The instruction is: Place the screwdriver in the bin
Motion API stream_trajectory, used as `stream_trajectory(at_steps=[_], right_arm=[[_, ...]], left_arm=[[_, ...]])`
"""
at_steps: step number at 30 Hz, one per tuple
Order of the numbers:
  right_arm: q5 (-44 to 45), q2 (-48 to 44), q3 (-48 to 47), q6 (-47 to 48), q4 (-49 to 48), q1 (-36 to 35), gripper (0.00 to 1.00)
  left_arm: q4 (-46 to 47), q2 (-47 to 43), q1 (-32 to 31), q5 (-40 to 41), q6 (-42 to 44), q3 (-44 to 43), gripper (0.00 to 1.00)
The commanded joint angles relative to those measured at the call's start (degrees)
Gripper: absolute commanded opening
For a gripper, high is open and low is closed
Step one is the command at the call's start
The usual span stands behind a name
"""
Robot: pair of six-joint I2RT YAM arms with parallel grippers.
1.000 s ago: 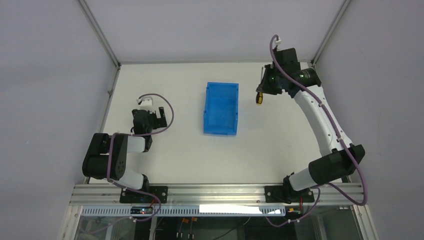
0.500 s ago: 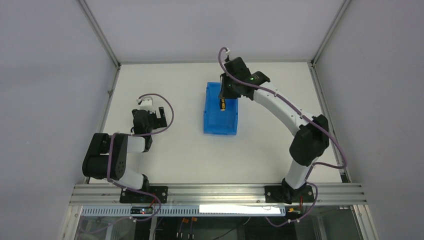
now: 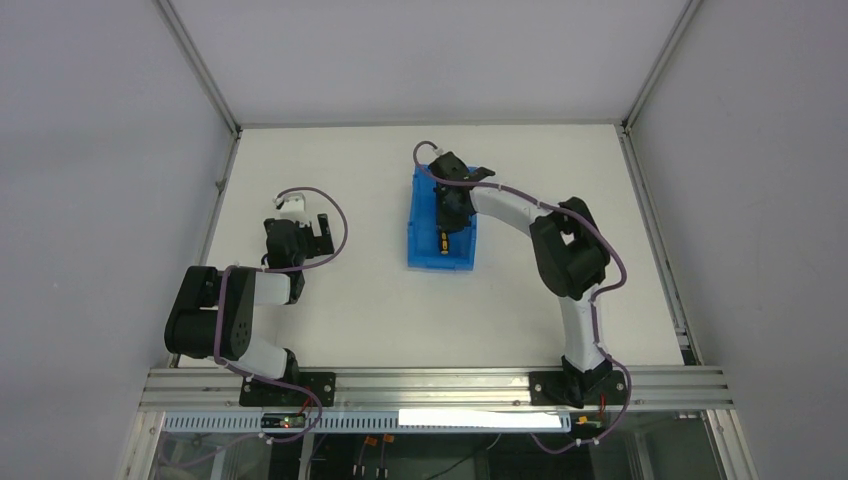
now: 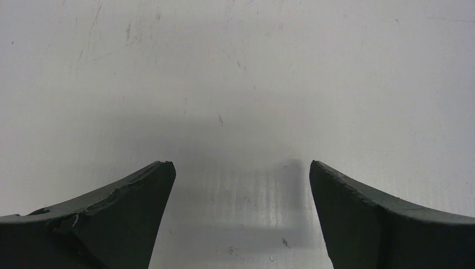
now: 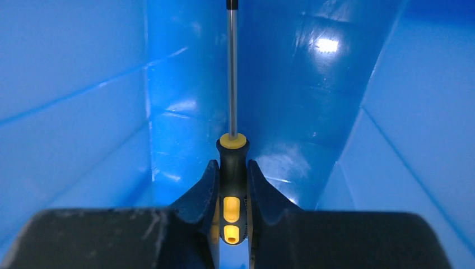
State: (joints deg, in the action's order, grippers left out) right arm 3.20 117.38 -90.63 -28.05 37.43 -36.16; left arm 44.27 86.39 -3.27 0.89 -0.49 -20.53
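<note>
The blue bin (image 3: 422,245) stands in the middle of the table. My right gripper (image 3: 446,222) reaches down into it, shut on the screwdriver (image 5: 232,179) by its black and yellow handle. In the right wrist view the thin metal shaft points straight away from the fingers (image 5: 203,193) toward the bin's far wall (image 5: 291,73), with blue walls all around. From above, the yellow handle end of the screwdriver (image 3: 444,241) shows just below the gripper inside the bin. My left gripper (image 4: 241,168) hangs open over bare white table at the left, far from the bin, nothing between its fingers.
White enclosure walls ring the table (image 3: 540,150). A metal rail (image 3: 430,385) carries both arm bases at the near edge. The right arm's elbow (image 3: 570,250) bends just right of the bin.
The right arm swung left from the table's far right corner, carrying the screwdriver over the bin and then down into it. The left arm has not moved.
</note>
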Motion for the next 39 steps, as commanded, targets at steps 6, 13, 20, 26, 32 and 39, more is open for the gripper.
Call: stream_trajectory(at_steps=[6, 13, 20, 26, 32, 39], right_arm=[[2.33, 1.84, -1.93, -0.06, -0.30, -1.32, 0.26], [4.51, -3.25, -6.87, 2.29, 4.57, -1.94, 0.51], [6.33, -14.22, -10.04, 7.12, 7.50, -1.61, 0.79], [5.78, -28.86, 2.33, 11.03, -0.97, 4.76, 0.99], [7.94, -41.71, 27.37, 14.22, -17.41, 16.21, 0.99], [9.02, -44.61, 44.51, 14.21, -30.39, 22.98, 0.99]], left_arm=[[2.22, 0.00, 0.44, -1.14, -0.39, -1.17, 1.00], [2.22, -0.04, 0.45, -1.15, -0.34, -1.17, 1.00], [2.27, -0.08, 0.45, -1.11, -0.38, -1.17, 1.00], [2.24, -0.08, 0.46, -1.12, -0.38, -1.17, 1.00], [2.22, -0.02, 0.46, -1.09, -0.36, -1.17, 1.00], [2.27, -0.01, 0.41, -1.18, -0.39, -1.17, 1.00]])
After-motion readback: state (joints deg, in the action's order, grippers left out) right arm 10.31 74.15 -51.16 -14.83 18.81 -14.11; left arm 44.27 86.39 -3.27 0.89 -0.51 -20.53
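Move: The screwdriver is already in the right gripper and inside the bin, pinched by its handle, with its middle about 2 cm ahead of the right hand and level with it left to right. The bin's middle is some 4 cm ahead, 0 cm to the side and roughly 1 cm below that hand, its floor a few centimetres down. From the idle left hand the bin lies about 34 cm to the right and 1 cm ahead. Lower the right gripper the last 2 cm towards the bin floor, open the fingers wide to let go of the screwdriver handle, and lift straight up out of the bin, about 20 cm. Then swing right over the bin's right wall, sinking again towards the bare table beside it while the fingers tip up forward and the hand turns a little clockwise. ##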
